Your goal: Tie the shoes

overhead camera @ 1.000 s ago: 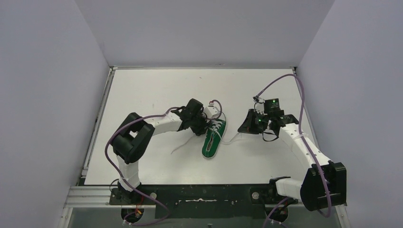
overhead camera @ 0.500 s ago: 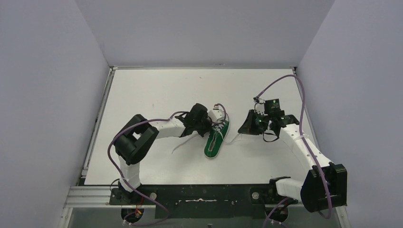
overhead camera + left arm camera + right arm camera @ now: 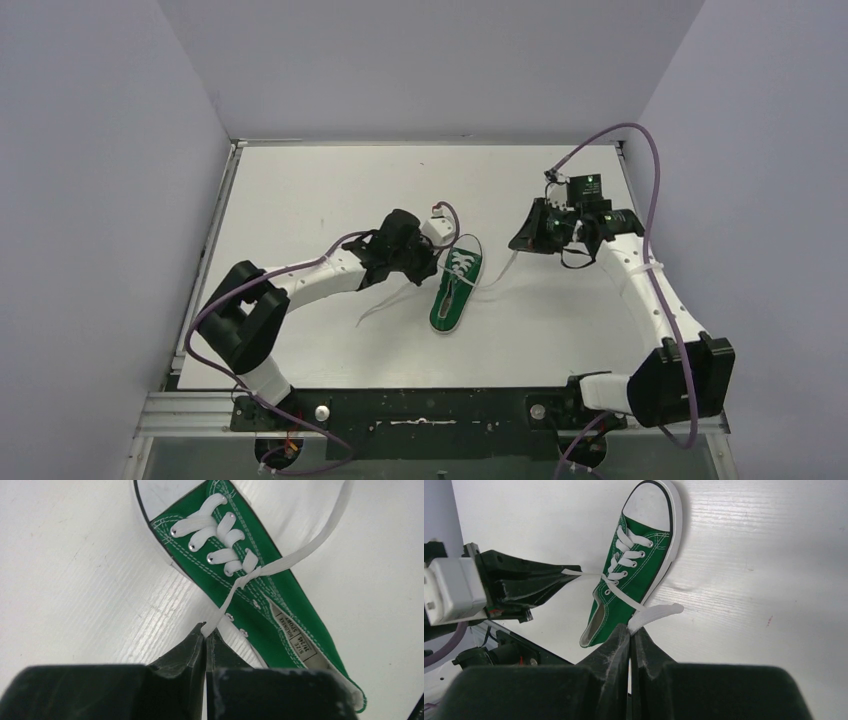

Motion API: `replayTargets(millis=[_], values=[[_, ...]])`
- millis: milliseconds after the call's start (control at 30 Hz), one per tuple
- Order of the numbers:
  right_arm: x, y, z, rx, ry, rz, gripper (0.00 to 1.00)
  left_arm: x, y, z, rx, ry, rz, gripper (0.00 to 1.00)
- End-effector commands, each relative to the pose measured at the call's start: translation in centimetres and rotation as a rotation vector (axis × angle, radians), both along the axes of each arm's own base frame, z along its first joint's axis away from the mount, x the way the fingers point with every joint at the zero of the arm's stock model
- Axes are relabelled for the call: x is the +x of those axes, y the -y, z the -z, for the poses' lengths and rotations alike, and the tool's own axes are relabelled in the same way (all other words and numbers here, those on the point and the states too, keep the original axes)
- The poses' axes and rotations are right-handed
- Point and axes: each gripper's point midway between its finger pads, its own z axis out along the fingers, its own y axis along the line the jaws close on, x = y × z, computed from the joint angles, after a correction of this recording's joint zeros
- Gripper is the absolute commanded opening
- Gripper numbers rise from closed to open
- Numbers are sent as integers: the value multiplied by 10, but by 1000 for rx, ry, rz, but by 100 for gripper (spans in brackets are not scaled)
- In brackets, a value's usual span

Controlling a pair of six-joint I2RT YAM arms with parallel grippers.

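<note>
A small green sneaker (image 3: pixel 455 288) with white laces lies on its sole mid-table, toe toward the back wall. My left gripper (image 3: pixel 205 632) is just left of it, shut on one white lace (image 3: pixel 224 602) that runs taut from the crossing at the eyelets. The other lace (image 3: pixel 310 545) stretches off to the right. My right gripper (image 3: pixel 630 627) is shut on that lace (image 3: pixel 651 615) and sits right of the shoe (image 3: pixel 636 575) in the top view (image 3: pixel 522 243). The right wrist view also shows the left gripper (image 3: pixel 569 574) pulling its lace sideways.
A loose lace tail (image 3: pixel 385 303) trails on the white table (image 3: pixel 330 190) below the left gripper. Grey walls close in on three sides. A metal rail (image 3: pixel 420 410) with the arm bases runs along the near edge. A purple cable (image 3: pixel 640 160) loops above the right arm.
The left gripper has shut on the lace and risen. The right gripper has moved farther back and up, pulling its lace tighter. The shoe has shifted slightly right.
</note>
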Motion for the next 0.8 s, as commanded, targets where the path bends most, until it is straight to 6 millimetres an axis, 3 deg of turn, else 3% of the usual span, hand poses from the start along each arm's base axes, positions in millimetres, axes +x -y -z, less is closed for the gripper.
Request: replayTargets(millis=[0,200,400,667,767], values=[[14,-5,21,5,-112,-24,0,-3,29,-25,-131,-47,34,0],[47,-28,87,80,-280,-63,0,-8,35,-27,-154,-77,32,0],[73,-51,129,71,-346,-76,0,-9,28,-35,-127,-78,15,0],[97,-90,139,106,-324,-128,0,-12,18,-59,-123,-54,0,0],[99,-85,134,107,-321,-127,0,-10,15,-62,-109,-40,-6,0]])
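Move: The right gripper, already shut on its lace end, hangs high to the right of the shoe: the shoe's toe lies about 11 cm ahead, 7 cm left and 16 cm below it. The lace crossing at the shoe's throat is some 10 cm left, level to 1 cm ahead and 12 cm below. The left gripper, also holding its lace, has that lace crossing close by, about 4 cm to its right, 1 cm back and 2 cm below. Drop the right gripper about 15 cm while easing forward and tipping the fingers down some 25 degrees, then run it low, forward and left, in beside the right side of the shoe's toe, keeping the lace pinched. Keep the left gripper shut on its lace, drawing it back and slightly right about 2 cm, then raising it a little. ##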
